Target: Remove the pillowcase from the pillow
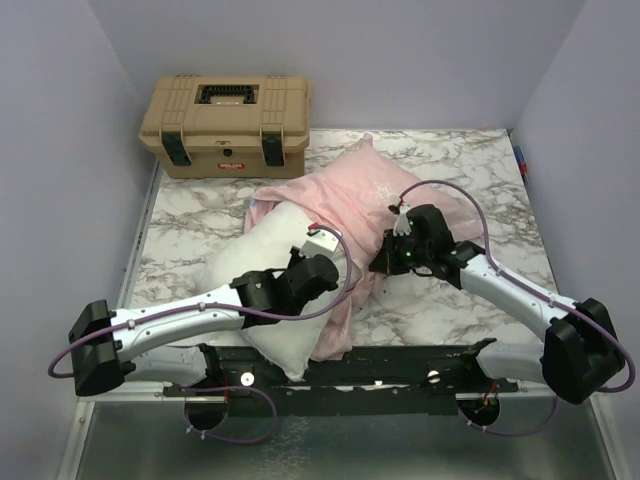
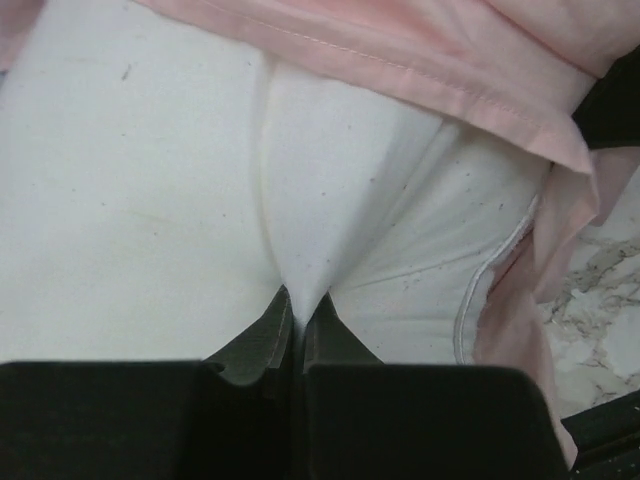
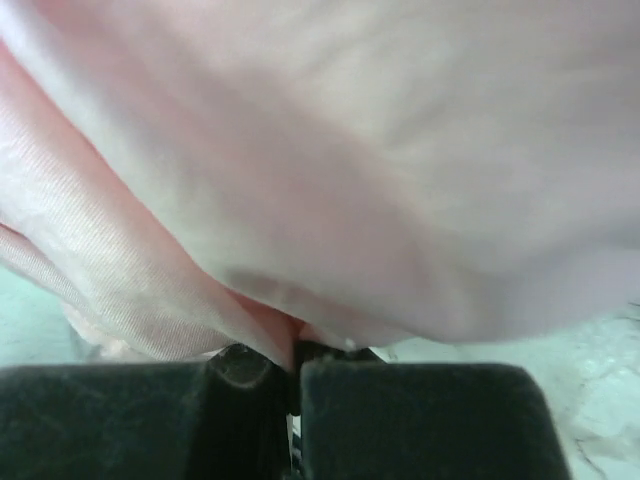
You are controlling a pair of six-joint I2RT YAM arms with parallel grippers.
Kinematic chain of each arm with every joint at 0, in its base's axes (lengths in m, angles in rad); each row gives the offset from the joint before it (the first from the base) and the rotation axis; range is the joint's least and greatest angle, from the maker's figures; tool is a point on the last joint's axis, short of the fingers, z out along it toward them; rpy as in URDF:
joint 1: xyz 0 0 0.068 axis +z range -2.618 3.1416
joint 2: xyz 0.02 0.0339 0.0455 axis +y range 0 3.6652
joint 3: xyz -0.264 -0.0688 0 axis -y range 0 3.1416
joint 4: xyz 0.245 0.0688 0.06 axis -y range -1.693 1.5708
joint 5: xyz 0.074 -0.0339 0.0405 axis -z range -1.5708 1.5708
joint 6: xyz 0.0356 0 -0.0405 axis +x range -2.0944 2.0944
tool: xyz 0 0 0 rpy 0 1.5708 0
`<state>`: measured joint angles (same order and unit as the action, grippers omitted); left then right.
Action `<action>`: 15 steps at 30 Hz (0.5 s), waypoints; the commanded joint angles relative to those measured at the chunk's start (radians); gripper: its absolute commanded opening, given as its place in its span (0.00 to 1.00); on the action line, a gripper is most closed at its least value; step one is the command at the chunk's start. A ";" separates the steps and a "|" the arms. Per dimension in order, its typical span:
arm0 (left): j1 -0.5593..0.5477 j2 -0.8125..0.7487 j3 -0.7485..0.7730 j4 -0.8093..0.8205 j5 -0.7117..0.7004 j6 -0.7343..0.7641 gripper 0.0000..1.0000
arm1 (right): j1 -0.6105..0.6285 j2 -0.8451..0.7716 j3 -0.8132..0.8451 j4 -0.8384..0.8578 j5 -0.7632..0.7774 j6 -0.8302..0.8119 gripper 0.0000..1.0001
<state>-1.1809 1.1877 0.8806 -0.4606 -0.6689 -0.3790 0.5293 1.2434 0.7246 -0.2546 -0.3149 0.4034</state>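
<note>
The pillow (image 1: 268, 245) is a plump white cushion lying near the front of the marble table, its near half bare. The pillowcase (image 1: 350, 195), pale pink side out, still covers its far end and hangs down its right side. My left gripper (image 1: 330, 270) rests on the bare white pillow. In the left wrist view that gripper (image 2: 297, 312) is shut on a pinched ridge of the pillow (image 2: 150, 200), just below the pillowcase hem (image 2: 450, 75). My right gripper (image 1: 382, 262) sits at the pillowcase's right edge. The right wrist view shows it (image 3: 296, 352) shut on a fold of the pink pillowcase (image 3: 350, 150).
A tan toolbox (image 1: 228, 122) stands at the back left of the marble table (image 1: 190, 215). A small blue and red object (image 1: 520, 160) lies at the right wall. Purple walls close the table on three sides.
</note>
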 commanded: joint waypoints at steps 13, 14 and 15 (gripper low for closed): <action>0.056 -0.392 0.029 -0.216 -0.429 0.029 0.00 | -0.424 -0.226 0.179 -0.191 0.393 0.119 0.00; 0.057 -0.414 0.024 -0.215 -0.445 0.022 0.00 | -0.459 -0.243 0.178 -0.188 0.382 0.142 0.01; 0.058 -0.432 0.020 -0.212 -0.462 0.017 0.00 | -0.497 -0.257 0.176 -0.183 0.367 0.164 0.01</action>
<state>-1.1515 0.8631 0.8955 -0.5625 -0.8471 -0.3645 0.2031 1.0485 0.8726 -0.4194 -0.1047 0.4927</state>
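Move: The left fingers already pinch the white pillow. The middle of its bared part is about 8 cm left of this hand, 5 cm back and 8 cm lower; the tan toolbox is roughly 20 cm left and 28 cm ahead. The right fingers already grip the pink pillowcase, whose main spread is centred some 13 cm straight ahead and about 4 cm lower; the pillow is some 21 cm to this hand's left and 5 cm back. Still pinching the pillow and the pillowcase, the two hands pull them apart. The right draws its bunch of pink cloth about 12 cm right while rising and reaching forward, swinging some 30 degrees clockwise; the left lifts the pillow away from it, nearly 9 cm up and 7 cm left, tipping up a little. Both grips stay shut. ##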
